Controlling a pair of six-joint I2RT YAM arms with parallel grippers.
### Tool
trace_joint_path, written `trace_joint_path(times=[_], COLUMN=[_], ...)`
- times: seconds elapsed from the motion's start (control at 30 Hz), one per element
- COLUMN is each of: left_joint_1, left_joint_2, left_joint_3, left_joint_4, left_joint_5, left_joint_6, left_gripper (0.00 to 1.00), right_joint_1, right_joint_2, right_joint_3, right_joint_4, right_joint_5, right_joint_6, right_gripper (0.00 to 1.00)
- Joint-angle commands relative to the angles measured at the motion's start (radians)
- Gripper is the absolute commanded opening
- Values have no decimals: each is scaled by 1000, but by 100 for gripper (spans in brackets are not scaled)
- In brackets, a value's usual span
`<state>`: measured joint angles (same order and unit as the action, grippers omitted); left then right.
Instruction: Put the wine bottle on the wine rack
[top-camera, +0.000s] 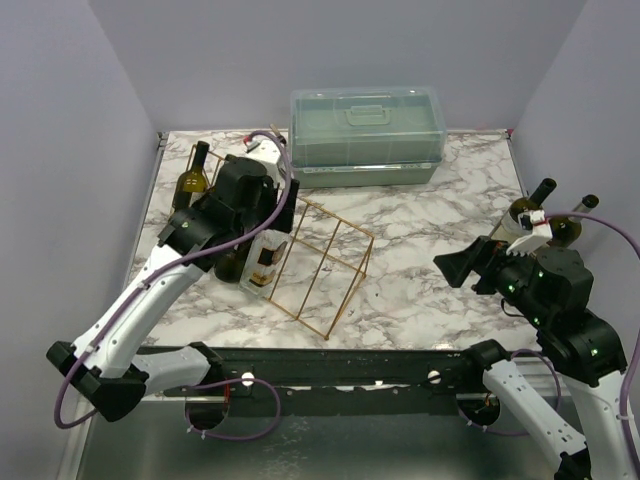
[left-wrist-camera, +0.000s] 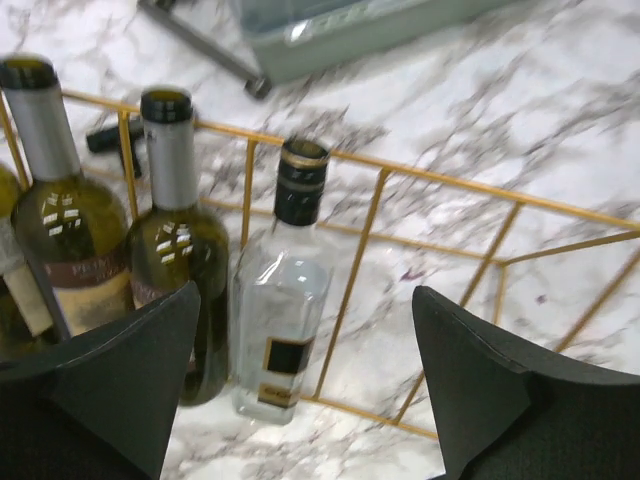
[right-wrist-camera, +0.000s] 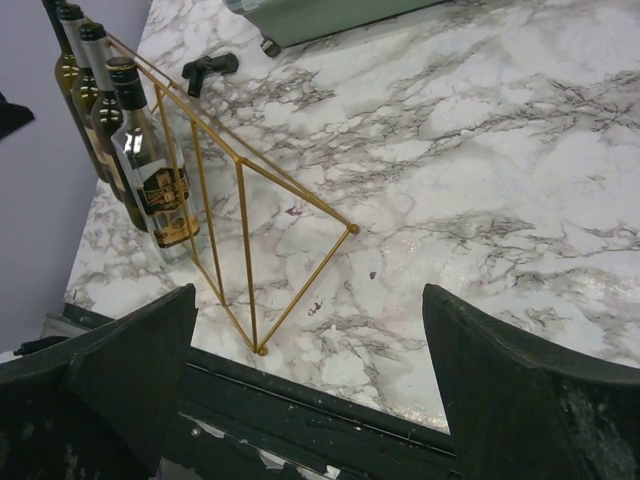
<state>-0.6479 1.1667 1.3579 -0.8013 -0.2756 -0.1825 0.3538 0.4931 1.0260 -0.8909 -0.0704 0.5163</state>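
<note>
The gold wire wine rack (top-camera: 330, 262) lies left of centre on the marble table. Four bottles rest in its left slots, necks pointing away: three green wine bottles and a clear bottle (left-wrist-camera: 280, 300) with a black cap. My left gripper (left-wrist-camera: 300, 395) hovers open just above the clear bottle, touching nothing. In the top view it (top-camera: 262, 212) covers most of these bottles. My right gripper (top-camera: 460, 268) stands open and empty at the right, facing the rack (right-wrist-camera: 240, 200). Two more wine bottles (top-camera: 528, 208) lie behind the right arm.
A translucent green lidded box (top-camera: 366, 135) stands at the back centre. A small black object (right-wrist-camera: 210, 66) lies on the marble beyond the rack. Purple walls close in both sides. The table's dark front rail (right-wrist-camera: 330, 405) runs along the near edge.
</note>
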Motion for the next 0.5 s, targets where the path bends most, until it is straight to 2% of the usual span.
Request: trace_joint_path(times=[0.0,0.27,0.47], left_joint_1=[5,5,7], left_joint_2=[-40,-63,-122], left_joint_3=[83,-14,-249], left_joint_4=[115,553,776], left_joint_5=[128,274,255], left_joint_6=[-1,29,96], left_gripper=[89,92,92], right_joint_1=[4,5,4], right_joint_2=[13,46,68], right_joint_3=[-16,-36,-31], right_joint_4=[28,27,0], right_joint_5=[-44,-35,14], right_joint_6=[34,40,24], right_gripper=[97,96,96])
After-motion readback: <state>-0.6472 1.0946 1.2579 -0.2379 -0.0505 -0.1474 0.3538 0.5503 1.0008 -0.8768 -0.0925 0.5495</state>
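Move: Below the open left hand is the clear bottle already set on the rack, its middle about 3 cm back, 4 cm left and 19 cm down. The nearest dark bottle lies about 10 cm left of the hand, level ahead, and the rack's empty end 8 cm right and 6 cm back. The toolbox is 16 cm right, 17 cm ahead. The next wine bottle is some 48 cm right and 2 ahead; from the right hand, about 17 cm right and 12 ahead. The left hand, empty and still wide open, keeps climbing away from the clear bottle on the rack, rising about 10 cm while swinging some 6 cm right and a little forward, towards the toolbox and the side where the unplaced wine bottles stand. Its wrist turns by some 30 degrees, the fingertips tipping up from a steep downward slant to nearly level and swinging clockwise, and the climb just tops out at the end; the right hand only eases down and forward a couple of centimetres, open and touching nothing. ##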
